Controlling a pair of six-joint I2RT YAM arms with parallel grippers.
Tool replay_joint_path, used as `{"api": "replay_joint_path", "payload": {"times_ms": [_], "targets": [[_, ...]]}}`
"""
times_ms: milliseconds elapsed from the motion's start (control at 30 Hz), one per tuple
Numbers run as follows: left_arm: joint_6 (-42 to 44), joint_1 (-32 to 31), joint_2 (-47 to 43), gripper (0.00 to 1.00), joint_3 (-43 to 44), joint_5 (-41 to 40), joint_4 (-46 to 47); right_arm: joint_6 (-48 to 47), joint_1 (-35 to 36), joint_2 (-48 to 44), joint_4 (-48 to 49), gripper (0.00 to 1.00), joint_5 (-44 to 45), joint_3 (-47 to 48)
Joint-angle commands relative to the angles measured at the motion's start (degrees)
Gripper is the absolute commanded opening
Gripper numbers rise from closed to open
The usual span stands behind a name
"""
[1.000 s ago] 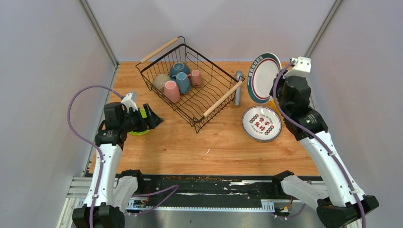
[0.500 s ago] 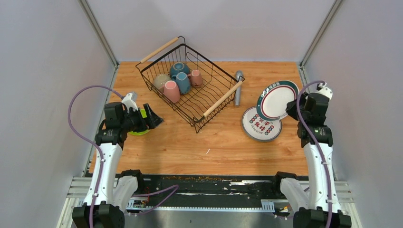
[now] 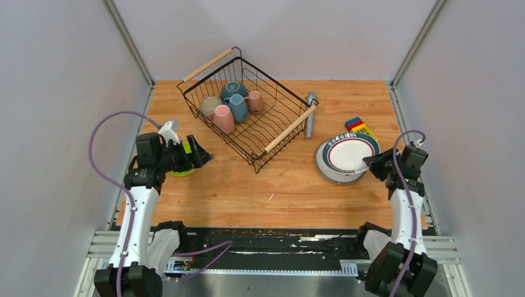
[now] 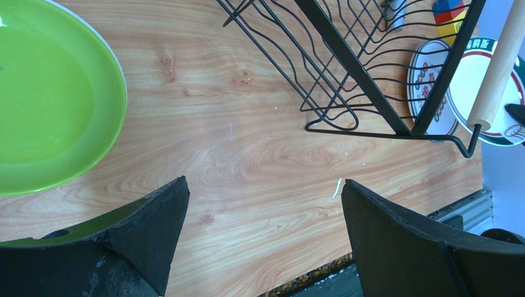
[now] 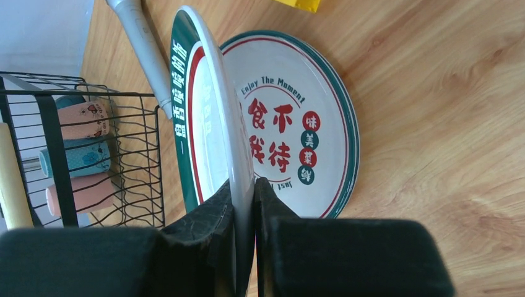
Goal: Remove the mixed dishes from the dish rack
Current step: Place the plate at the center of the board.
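The black wire dish rack [image 3: 282,99] stands at the back centre, holding two pink mugs [image 3: 224,119], a blue mug [image 3: 238,108], a teal bowl [image 3: 234,90] and a beige bowl [image 3: 210,106]. My right gripper [image 3: 370,166] is shut on the rim of a white plate with a teal and red rim [image 3: 350,153] [image 5: 210,111]. It holds that plate low and nearly flat over a second patterned plate [image 3: 323,167] [image 5: 297,124] lying on the table. My left gripper [image 3: 199,153] [image 4: 265,204] hangs open and empty beside the lime-green plate [image 3: 179,170] [image 4: 43,105].
A grey cylinder [image 3: 311,114] lies between the rack and the plates. A yellow-red-blue toy block [image 3: 359,127] sits just behind the plates. The rack's near corner and a wooden handle [image 4: 498,68] lie ahead of my left gripper.
My right arm swung the patterned plate down from upright at the back right to low and nearly flat over the other plate, uncovering the toy block. The left arm has not moved.
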Motion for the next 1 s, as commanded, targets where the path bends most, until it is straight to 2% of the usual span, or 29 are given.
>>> {"api": "replay_joint_path", "payload": {"times_ms": [0,133,400,467,800,967], "targets": [[0.1,0.2,0.1,1.0,0.1,-0.4,1.2,4.0,-1.4,0.9,9.7,0.03,-6.1,-2.4],[0.0,0.2,0.3,1.0,0.1,-0.4,1.2,4.2,-2.3,2.5,11.6,0.08,-7.4,-5.0],[0.0,0.2,0.6,1.0,0.1,-0.6,1.2,2.8,-2.6,5.4,12.8,0.27,-8.8,-6.7],[0.0,0.2,0.7,1.0,0.1,-0.7,1.2,2.1,-2.6,6.0,12.7,0.34,-9.1,-6.6],[-0.1,0.2,1.2,1.0,0.1,-0.7,1.2,-4.7,-2.5,7.1,6.3,0.83,-6.7,-3.9],[-0.1,0.2,1.2,1.0,0.1,-0.7,1.2,-7.7,-2.5,6.8,2.8,0.97,-5.5,-1.5]]}}
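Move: From the right hand, which holds the plate by its rim, the stack of patterned plates lies about 11 cm to the left, 4 cm ahead and 8 cm down. The yellow toy block stands some 17 cm ahead and 3 cm left, the grey tube 24 cm ahead and 22 cm left, and the dish rack's middle about 26 cm ahead and 45 cm left. From the left hand the stack is roughly 55 cm right and 4 cm ahead. Down goes the right hand, about 4 cm with a slight drift left and a small roll that lifts its left side, bringing the held plate down onto the stack. There it all but stops sinking and opens its fingers from nearly shut to almost wide, letting go of the rim and easing back a touch; one finger still sits close beside the rim. ##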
